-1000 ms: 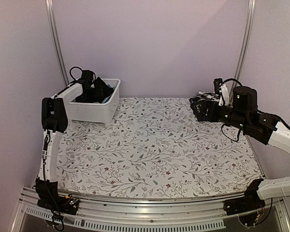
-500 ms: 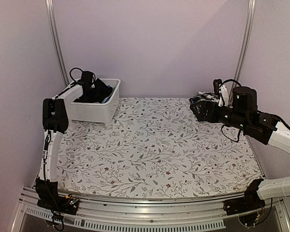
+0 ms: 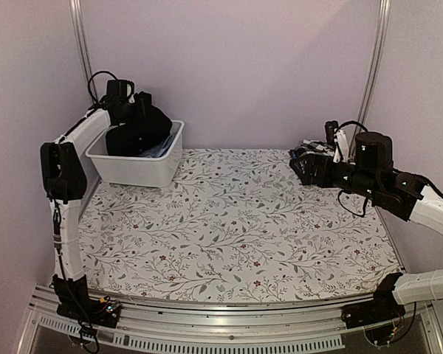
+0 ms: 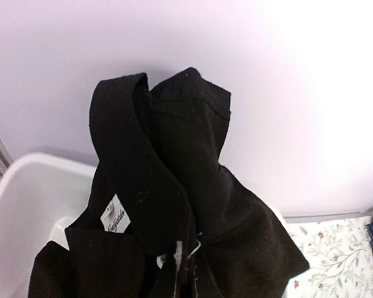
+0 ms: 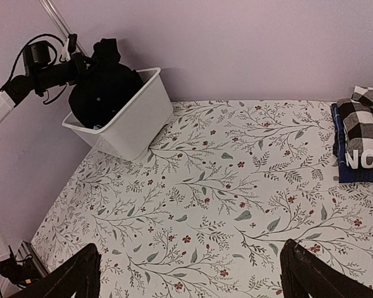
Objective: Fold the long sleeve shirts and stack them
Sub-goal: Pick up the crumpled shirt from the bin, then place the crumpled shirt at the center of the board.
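Note:
A plain black long sleeve shirt hangs bunched above the white bin at the back left, its lower part still inside the bin. My left gripper is shut on the top of it. In the left wrist view the black cloth, with a small white label, covers the jaws. My right gripper is open over bare table, holding nothing. At the right edge of the right wrist view lies a folded stack, a black-and-white checked shirt over a dark one with white lettering.
The floral tablecloth covers the table. The bin's rim sits near the left wall and a metal post. The right arm reaches across the back right corner. Something pale blue shows inside the bin.
My left gripper went from open inside the bin to shut on the black shirt and has risen, pulling the shirt up above the rim. The right arm has not moved.

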Controlling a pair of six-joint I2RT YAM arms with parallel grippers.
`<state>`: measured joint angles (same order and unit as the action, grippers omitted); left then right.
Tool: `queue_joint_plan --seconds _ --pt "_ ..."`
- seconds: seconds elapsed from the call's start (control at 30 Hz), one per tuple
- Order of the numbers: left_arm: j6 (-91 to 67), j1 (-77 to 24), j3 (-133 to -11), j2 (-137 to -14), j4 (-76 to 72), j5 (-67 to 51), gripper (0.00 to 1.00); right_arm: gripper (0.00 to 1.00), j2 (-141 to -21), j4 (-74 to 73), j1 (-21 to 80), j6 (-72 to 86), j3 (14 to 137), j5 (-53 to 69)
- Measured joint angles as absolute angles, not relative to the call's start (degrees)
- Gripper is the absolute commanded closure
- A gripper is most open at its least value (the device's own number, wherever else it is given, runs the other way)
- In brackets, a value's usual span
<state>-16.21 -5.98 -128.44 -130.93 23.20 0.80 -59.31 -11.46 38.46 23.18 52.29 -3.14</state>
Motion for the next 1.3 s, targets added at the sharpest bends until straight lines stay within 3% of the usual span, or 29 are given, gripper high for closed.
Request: queue_joint_plan --seconds 0.63,0.97,1.3 --pt "-11.2 -14.3 -124.6 -111.9 15.8 -4.9 1.0 0.01 -60.8 -9.7 38.5 23.1 52.3 -2.8" --pt "-10.6 -23.6 -124.8 -101.6 9.3 -8.0 1.0 0.01 -61.9 -8.3 38.5 22.6 52.3 -2.8" --pt "-11.1 -37.7 -124.3 -101.0 8.0 -12.5 1.0 0.01 -62.7 -7.7 38.5 21.6 52.3 -3.2"
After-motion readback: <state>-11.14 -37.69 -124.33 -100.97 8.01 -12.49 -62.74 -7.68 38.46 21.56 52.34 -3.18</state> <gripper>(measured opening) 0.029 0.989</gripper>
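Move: The crumpled shirt hangs from the left fingers, its middle about 12 cm below them, its lower part still in the bin. The bin's middle is some 18 cm below that hand, about 3 cm back and level sideways. The open table middle, where the shirt is headed, lies roughly 32 cm back, 38 cm right and 27 cm below. From the idle right hand the shirt is around 35 cm ahead, 60 cm left and 15 cm lower. Still pinching the shirt, the left hand sweeps up some 35 cm, back and right, away from the bin. ##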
